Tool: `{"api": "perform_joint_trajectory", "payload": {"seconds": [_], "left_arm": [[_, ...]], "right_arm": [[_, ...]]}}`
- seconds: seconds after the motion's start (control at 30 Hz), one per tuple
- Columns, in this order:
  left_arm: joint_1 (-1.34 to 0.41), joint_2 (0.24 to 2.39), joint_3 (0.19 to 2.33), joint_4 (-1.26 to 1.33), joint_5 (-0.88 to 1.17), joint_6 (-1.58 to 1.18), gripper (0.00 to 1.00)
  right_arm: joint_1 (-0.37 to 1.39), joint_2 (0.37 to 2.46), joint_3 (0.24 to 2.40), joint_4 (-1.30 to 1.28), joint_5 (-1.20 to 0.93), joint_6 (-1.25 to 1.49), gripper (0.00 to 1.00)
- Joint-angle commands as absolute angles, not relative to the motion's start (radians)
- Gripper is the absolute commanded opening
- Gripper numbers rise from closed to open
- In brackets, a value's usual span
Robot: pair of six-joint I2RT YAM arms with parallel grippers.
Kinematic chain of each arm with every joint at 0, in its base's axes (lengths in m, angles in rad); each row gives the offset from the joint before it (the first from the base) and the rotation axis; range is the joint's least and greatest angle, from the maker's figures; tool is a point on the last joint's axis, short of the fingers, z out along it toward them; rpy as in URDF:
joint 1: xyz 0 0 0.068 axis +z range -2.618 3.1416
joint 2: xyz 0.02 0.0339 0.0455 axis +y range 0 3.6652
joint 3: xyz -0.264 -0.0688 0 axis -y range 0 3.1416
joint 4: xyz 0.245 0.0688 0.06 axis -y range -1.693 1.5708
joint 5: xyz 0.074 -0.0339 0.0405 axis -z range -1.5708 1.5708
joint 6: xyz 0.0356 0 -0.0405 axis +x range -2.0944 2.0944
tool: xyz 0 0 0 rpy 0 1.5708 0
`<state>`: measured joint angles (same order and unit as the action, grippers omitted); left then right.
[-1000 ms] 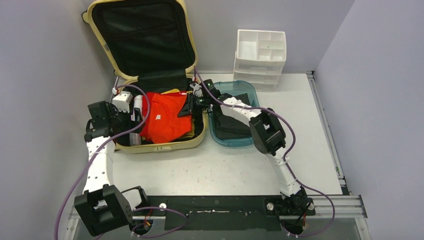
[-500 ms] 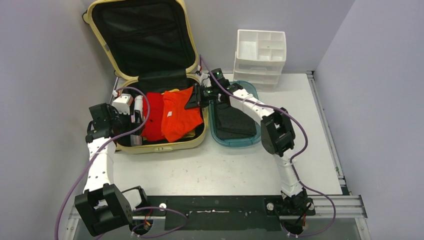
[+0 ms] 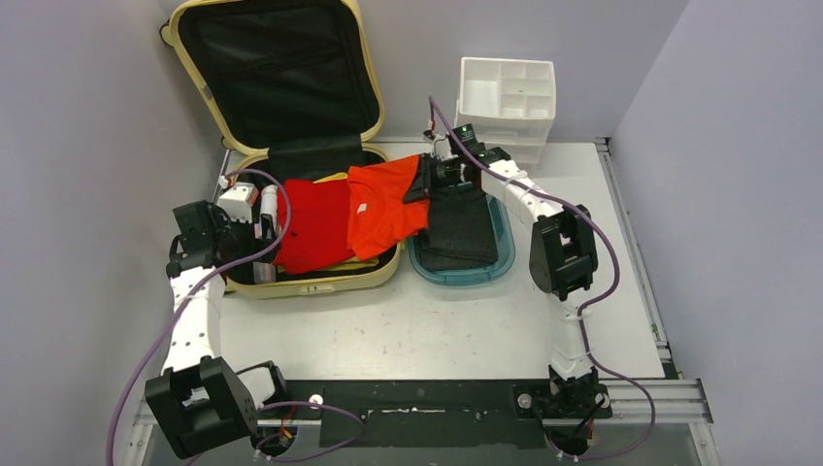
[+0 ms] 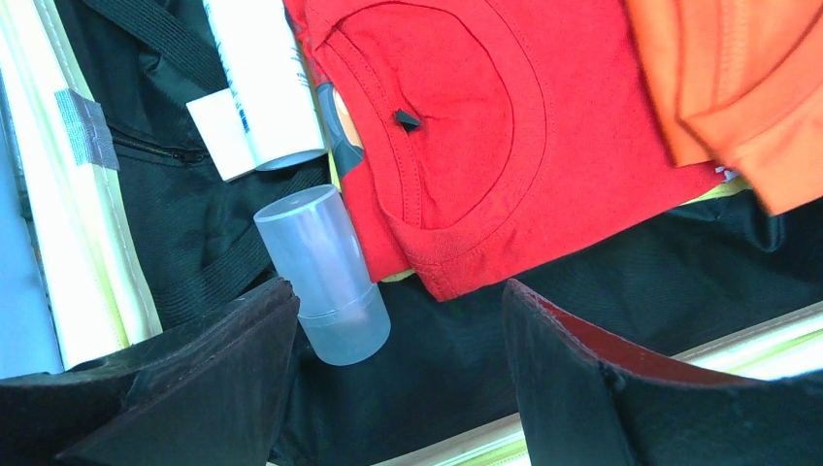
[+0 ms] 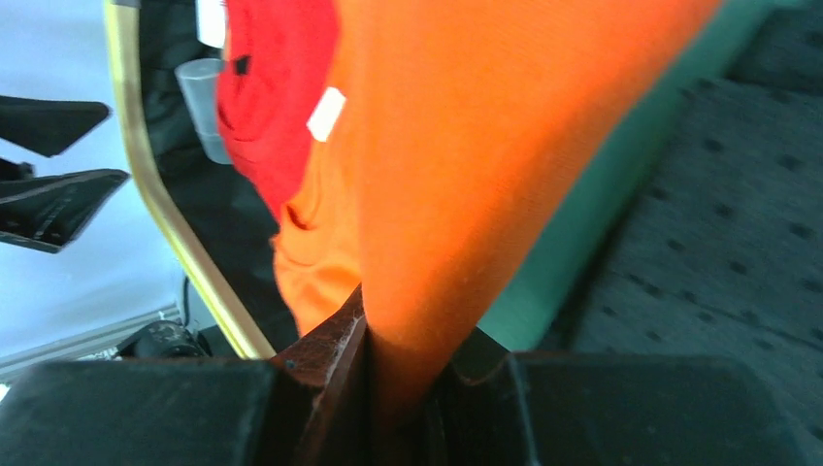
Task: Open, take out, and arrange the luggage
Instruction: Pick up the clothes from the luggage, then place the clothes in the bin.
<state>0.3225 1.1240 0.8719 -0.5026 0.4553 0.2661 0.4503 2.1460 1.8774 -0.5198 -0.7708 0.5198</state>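
The pale-yellow luggage (image 3: 320,283) lies open at the back left, its lid (image 3: 275,68) leaning on the wall. Inside lie a red shirt (image 3: 315,223) (image 4: 466,116), a white tube (image 4: 260,87) and a clear blue bottle (image 4: 325,277). My right gripper (image 3: 427,184) (image 5: 403,388) is shut on an orange shirt (image 3: 383,206) (image 5: 466,165) and holds it over the luggage's right rim and the teal tray (image 3: 464,275). My left gripper (image 3: 260,228) (image 4: 398,379) is open above the luggage's left end, its left finger next to the blue bottle.
A dark folded garment (image 3: 464,233) (image 5: 718,223) lies in the teal tray. A white drawer organizer (image 3: 506,112) stands at the back, right of the luggage. Grey walls enclose the table on the left, back and right.
My right gripper has lifted the orange shirt off the red shirt and carried it right, from the luggage's middle to over its right rim and the tray. The left arm has not moved.
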Motion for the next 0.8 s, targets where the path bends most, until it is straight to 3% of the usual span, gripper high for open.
{"api": "perform_joint_trajectory", "payload": {"seconds": [0.0,0.33,0.77], "left_arm": [[0.331,1.113,0.873,-0.455,0.458,0.261,0.74],[0.331,1.118,0.869,-0.449,0.459,0.255,0.74],[0.331,1.108,0.859,-0.445,0.462,0.253,0.74]], "right_arm": [[0.379,2.090,1.876,-0.682,-0.743,0.359,0.00],[0.251,2.085,1.852,-0.854,-0.710,0.163,0.00],[0.158,2.146,1.783,-0.866,-0.637,0.058,0.00]]}}
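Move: Off to the right hand's right lies the teal bin that the already held orange shirt is bound for: about 11 cm right, 2 cm back and 13 cm down. The dark clothes lie inside it, 10 cm right, 3 cm back and 14 cm down. The luggage's red shirt sits some 24 cm to the left and 2 cm back, the white drawers about 20 cm right and 17 cm ahead. From the left hand, the bin lies roughly 47 cm right and 8 cm ahead. Sweeping some 17 cm to the right and sinking about 8 cm, the right hand draws the orange shirt off the luggage and over the bin, ending above its right half. The closed fingers keep their pinch on the cloth while tipping about 15 degrees further down. ##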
